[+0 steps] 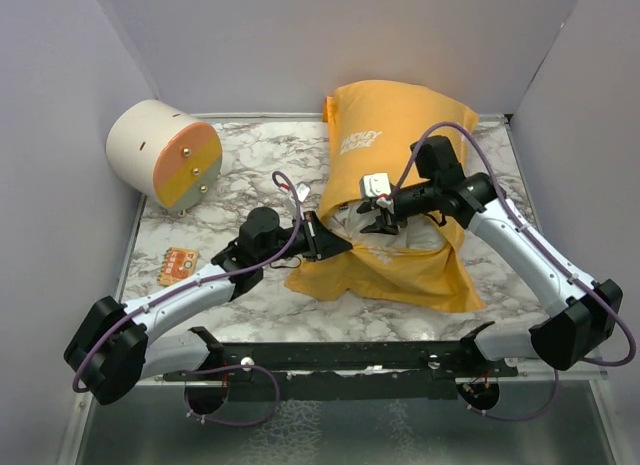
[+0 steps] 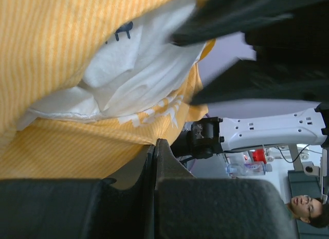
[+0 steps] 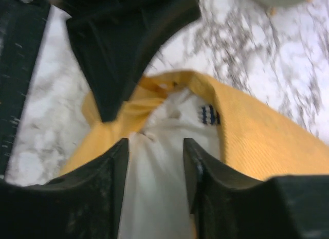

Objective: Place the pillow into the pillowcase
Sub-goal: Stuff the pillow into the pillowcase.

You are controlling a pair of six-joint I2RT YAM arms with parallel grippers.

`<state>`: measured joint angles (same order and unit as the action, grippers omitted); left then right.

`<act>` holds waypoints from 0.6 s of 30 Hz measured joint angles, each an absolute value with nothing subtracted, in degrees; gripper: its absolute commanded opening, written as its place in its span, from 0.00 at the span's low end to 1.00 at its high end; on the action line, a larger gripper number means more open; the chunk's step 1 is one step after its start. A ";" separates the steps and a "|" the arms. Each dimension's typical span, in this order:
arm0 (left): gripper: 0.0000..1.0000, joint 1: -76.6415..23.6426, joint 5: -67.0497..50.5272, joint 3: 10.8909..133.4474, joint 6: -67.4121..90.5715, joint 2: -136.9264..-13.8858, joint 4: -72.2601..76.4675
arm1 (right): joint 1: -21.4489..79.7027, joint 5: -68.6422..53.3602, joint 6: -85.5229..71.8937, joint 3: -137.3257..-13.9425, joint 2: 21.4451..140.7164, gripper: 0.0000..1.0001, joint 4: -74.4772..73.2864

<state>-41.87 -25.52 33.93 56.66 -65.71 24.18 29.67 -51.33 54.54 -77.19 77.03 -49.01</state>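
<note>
The orange-yellow pillowcase (image 1: 400, 275) lies at centre right, white lettering up, its mouth facing me. The white pillow (image 1: 362, 228) sits mostly inside, bulging out at the mouth. My left gripper (image 1: 338, 244) is shut on the lower edge of the mouth; the left wrist view has its fingertips (image 2: 156, 142) pinching the orange fabric (image 2: 61, 141) under the pillow (image 2: 139, 69). My right gripper (image 1: 380, 221) hovers at the mouth. In the right wrist view its jaws (image 3: 154, 146) stand apart with pillow fabric (image 3: 154, 187) filling the gap, next to the case's edge (image 3: 247, 126).
A cream-and-orange cylinder (image 1: 165, 153) lies at the back left. A small orange card (image 1: 178, 263) rests near the left edge. Grey walls close in the marble table (image 1: 250, 195) on three sides.
</note>
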 measured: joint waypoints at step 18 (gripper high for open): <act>0.00 -42.63 -19.40 49.01 47.13 -62.00 2.22 | 25.41 -26.00 51.03 -51.68 73.21 0.03 -22.02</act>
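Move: The pillow's bare white end, showing in the case's mouth, lies below the right hand, about 6 cm ahead, 6 cm to its right and 11 cm down. The case's upper rim arches over it some 5 cm farther out; the held lower rim is pinched in the left gripper, roughly 9 cm to the left of the white end and 5 cm nearer. From the left hand that white end is about 5 cm ahead, 9 cm to the right and about level. The pillow's exposed end is met by the right hand, which dives about 11 cm while going forward and to the right, some 7 cm each, into the case mouth. On the way its half-open fingers shut, ending against the white cloth beside the upper rim, and the wrist swings nearly 25 degrees clockwise, fingertips tipping lower. The left hand keeps its pinch on the lower rim and raises it about 5 cm. ##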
